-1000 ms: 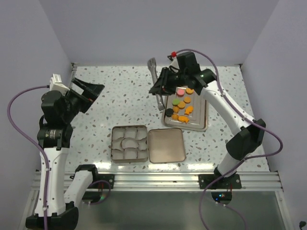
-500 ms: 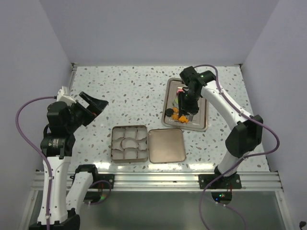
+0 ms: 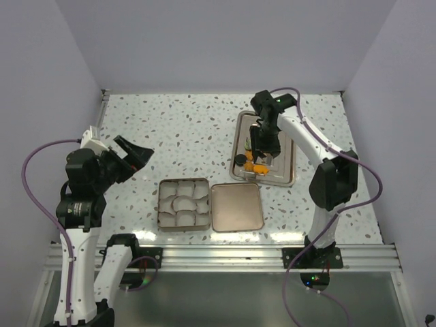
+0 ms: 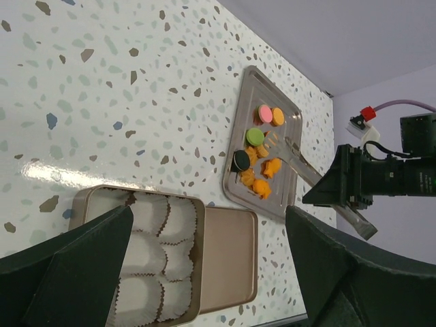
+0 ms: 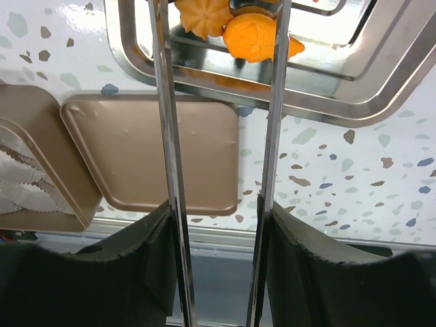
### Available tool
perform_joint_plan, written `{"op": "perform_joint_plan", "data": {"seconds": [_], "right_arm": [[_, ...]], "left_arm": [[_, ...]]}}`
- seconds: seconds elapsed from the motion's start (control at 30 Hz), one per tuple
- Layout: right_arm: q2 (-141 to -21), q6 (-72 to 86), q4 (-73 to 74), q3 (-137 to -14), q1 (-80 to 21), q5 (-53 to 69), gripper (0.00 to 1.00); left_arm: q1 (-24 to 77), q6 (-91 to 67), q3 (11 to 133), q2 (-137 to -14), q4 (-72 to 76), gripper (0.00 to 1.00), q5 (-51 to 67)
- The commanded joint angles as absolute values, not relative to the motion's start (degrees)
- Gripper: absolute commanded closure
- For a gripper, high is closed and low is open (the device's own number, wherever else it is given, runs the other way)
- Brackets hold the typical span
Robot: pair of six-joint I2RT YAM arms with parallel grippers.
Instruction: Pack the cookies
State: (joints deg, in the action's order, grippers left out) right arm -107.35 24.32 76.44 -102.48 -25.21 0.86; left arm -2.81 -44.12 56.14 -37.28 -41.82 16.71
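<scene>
The cookies (image 4: 262, 178) lie on a steel tray (image 4: 252, 82) at the right: pink (image 4: 264, 113), green (image 4: 255, 136), black (image 4: 241, 161) and several orange ones. My right gripper (image 3: 266, 139) hangs over the tray (image 3: 286, 174), half open, holding metal tongs (image 5: 163, 102) whose two arms stand apart. Two orange cookies (image 5: 259, 37) sit between the tong arms near the tray's front edge; the tips are out of frame. My left gripper (image 3: 133, 153) hovers wide open over the table's left side, holding nothing.
A brown tin (image 3: 161, 204) lined with white paper cups (image 4: 153, 238) sits near the front, its flat lid (image 3: 236, 206) beside it on the right. Both lie just in front of the tray. Walls close in the table on three sides.
My right arm swung from the tray's left side to above the cookies, and the tong arms spread wider. My left arm dropped a little and shifted toward the front, still open.
</scene>
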Motion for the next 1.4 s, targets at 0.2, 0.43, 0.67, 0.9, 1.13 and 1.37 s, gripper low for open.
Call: {"op": "perform_joint_plan", "data": {"seconds": [0.2,0.43,0.67,0.9,1.13,1.37], "right_arm": [[-113.4,23.5,79.5,-109.1,-25.0,-1.8,0.5],[-117.6,23.6,78.7,-111.3,-25.0,-0.8,0.5],[-118.7,23.8,77.3,-110.9,-25.0,-0.2,0.53],[-118.0,24.1,76.4,-109.1,-25.0,2.9,0.65],[-117.2,24.3,76.6,-109.1,-25.0,3.1,0.75],[-115.9,24.5,77.9,-111.5,-25.0,3.3,0.81]], "left_arm": [[-2.7,-40.7,57.3,-38.4,-42.5,0.0,16.4],[-2.5,-40.0,57.7,-38.8,-42.7,0.0,16.4],[-2.1,-39.7,57.8,-38.9,-42.9,0.0,15.6],[-2.0,-39.7,57.7,-38.7,-43.0,0.0,15.4],[-2.1,-39.7,57.4,-38.2,-43.2,0.0,15.4],[-2.1,-39.7,58.1,-38.8,-43.2,0.0,15.3]]}}
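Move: The right hand holds the tongs, and their tips head for the green cookie, about 6 cm ahead of this hand, 4 cm to its left and some 13 cm below. From the same hand the pink cookie lies about 11 cm ahead and 2 cm left, the black cookie 2 cm ahead and 8 cm left, and the nearest orange round cookie 5 cm ahead and 2 cm left. From the left hand the green cookie is about 12 cm ahead, 32 cm right and well below. The right hand brings the half-open tongs' tips down around the green cookie, sinking a little over 4 cm while easing about 2.5 cm forward and drifting slightly left. Once down, it stays low and squeezes the tongs together on the cookie, the fingers closing from about half open to under a third with their effort rising. ##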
